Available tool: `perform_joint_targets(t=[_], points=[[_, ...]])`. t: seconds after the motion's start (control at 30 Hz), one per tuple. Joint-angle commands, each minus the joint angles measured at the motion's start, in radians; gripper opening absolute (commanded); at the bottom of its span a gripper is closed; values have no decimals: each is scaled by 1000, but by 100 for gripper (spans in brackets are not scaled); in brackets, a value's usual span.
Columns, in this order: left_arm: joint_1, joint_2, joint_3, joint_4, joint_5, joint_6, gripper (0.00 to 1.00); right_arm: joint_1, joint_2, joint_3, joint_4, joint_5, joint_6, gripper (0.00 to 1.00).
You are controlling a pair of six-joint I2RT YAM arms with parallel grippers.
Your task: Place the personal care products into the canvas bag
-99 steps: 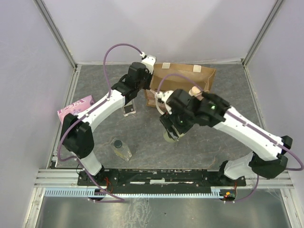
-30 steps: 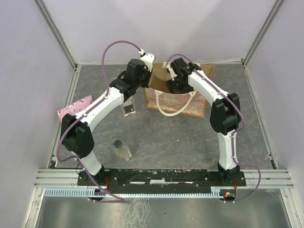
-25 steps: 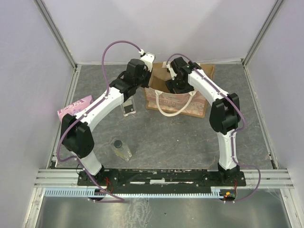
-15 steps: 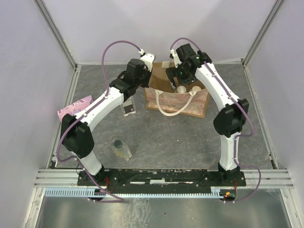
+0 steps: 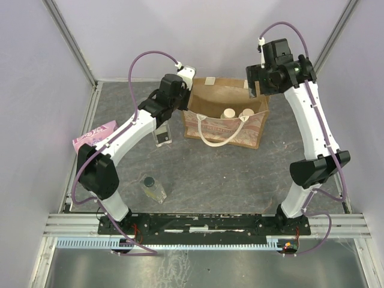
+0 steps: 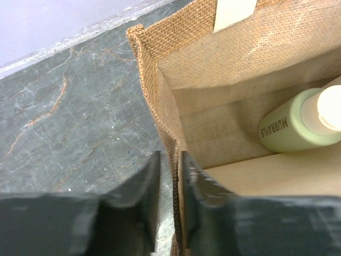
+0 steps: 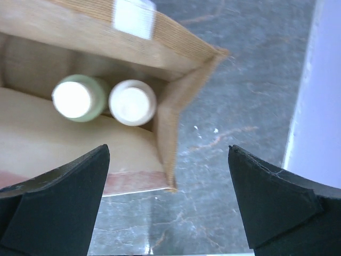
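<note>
The canvas bag (image 5: 225, 129) stands open at the back of the table. Inside it stand a pale green bottle (image 5: 228, 113) and a cream bottle (image 5: 246, 112), side by side; the right wrist view shows their tops, green (image 7: 72, 98) and cream (image 7: 131, 102). My left gripper (image 6: 169, 176) straddles the bag's left wall (image 6: 160, 85), jaws slightly apart, with a sliver of floor showing beside the cloth. My right gripper (image 7: 168, 160) hangs wide open and empty above the bag's right corner (image 7: 181, 48). One clear bottle (image 5: 161, 137) stands under the left arm. Another (image 5: 153, 188) stands nearer the front.
A flat pink packet (image 5: 95, 135) lies at the table's left edge. The cream handle loop (image 5: 219, 141) hangs over the bag's front panel. Metal frame posts and lilac walls close in the back and both sides.
My right gripper has risen out of the bag and swung to the back right, jaws spreading wide; the cream bottle stays inside. The left jaws have eased apart slightly on the bag wall.
</note>
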Motion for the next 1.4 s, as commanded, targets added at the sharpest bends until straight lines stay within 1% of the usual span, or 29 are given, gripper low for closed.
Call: perform_joint_targets(t=[0.0,0.03,0.13,0.2,0.27,0.3,0.37,0.47,0.53,0.63,0.73,0.8,0.87,1.0,1.17,1.37], points=[[6,-28,54,-5,-29,12,38,-36,-33,-60,-41,101,5,100],[6,-30,57,-8,-48,15,47,-42,-40,-91,-30,93,10,100],[9,-42,70,-33,-108,18,68,-54,-74,-214,53,63,20,95],[17,-52,87,-64,-137,10,78,-69,-99,-311,124,19,30,92],[35,-66,104,-99,-149,-4,84,-78,-98,-362,159,-16,37,85],[45,-73,111,-117,-152,-14,87,-81,-93,-376,165,-20,38,79],[66,-87,123,-157,-152,-40,89,-84,-79,-389,165,-16,33,62],[99,-95,141,-256,-171,-77,90,-88,-64,-387,153,14,23,27],[111,-86,165,-333,-201,-103,91,-92,-55,-381,145,26,14,14],[118,-65,222,-458,-227,-137,91,-96,-47,-371,132,39,6,1],[119,-51,262,-555,-217,-127,92,-102,-44,-365,125,52,1,0],[119,-47,282,-606,-183,-88,92,-107,-43,-364,118,59,0,0],[119,-58,280,-639,-115,-20,92,-113,-41,-369,115,64,1,0],[120,-77,221,-698,-58,119,94,-126,-37,-373,114,59,0,0],[119,-105,131,-701,-7,225,95,-137,-29,-363,116,41,-3,0],[120,-72,123,-694,-1,306,95,-143,-3,-324,107,9,-15,0]])
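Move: From the left hand, still at the bag's left rim, the dark-capped bottle stands about 11 cm left, 5 cm back and some 14 cm below; the pink packet lies roughly 26 cm farther left of that bottle, about level with it, and the clear bottle some 20 cm nearer the base. The bag's right rim is about 4 cm right, 2 cm back and 10 cm below the open right hand; inside, the cream bottle stands about 2 cm left and 1 cm ahead, the green bottle 9 cm left and 1 cm ahead, both some 22 cm down. The right hand swings a little right and sinks about 10 cm onto the bag's right rim, fingers tipping some 15 degrees more downward, then shuts on the side wall and, keeping its pinch, eases it a further 1–2 cm to the right. Meanwhile the left fingers open wide and let go of the left rim; that hand lifts slightly as it sweeps about 11 cm left, then draws back 8 cm and sinks some 7 cm towards the dark-capped bottle, tilting to point more steeply down, and ends open over it. ##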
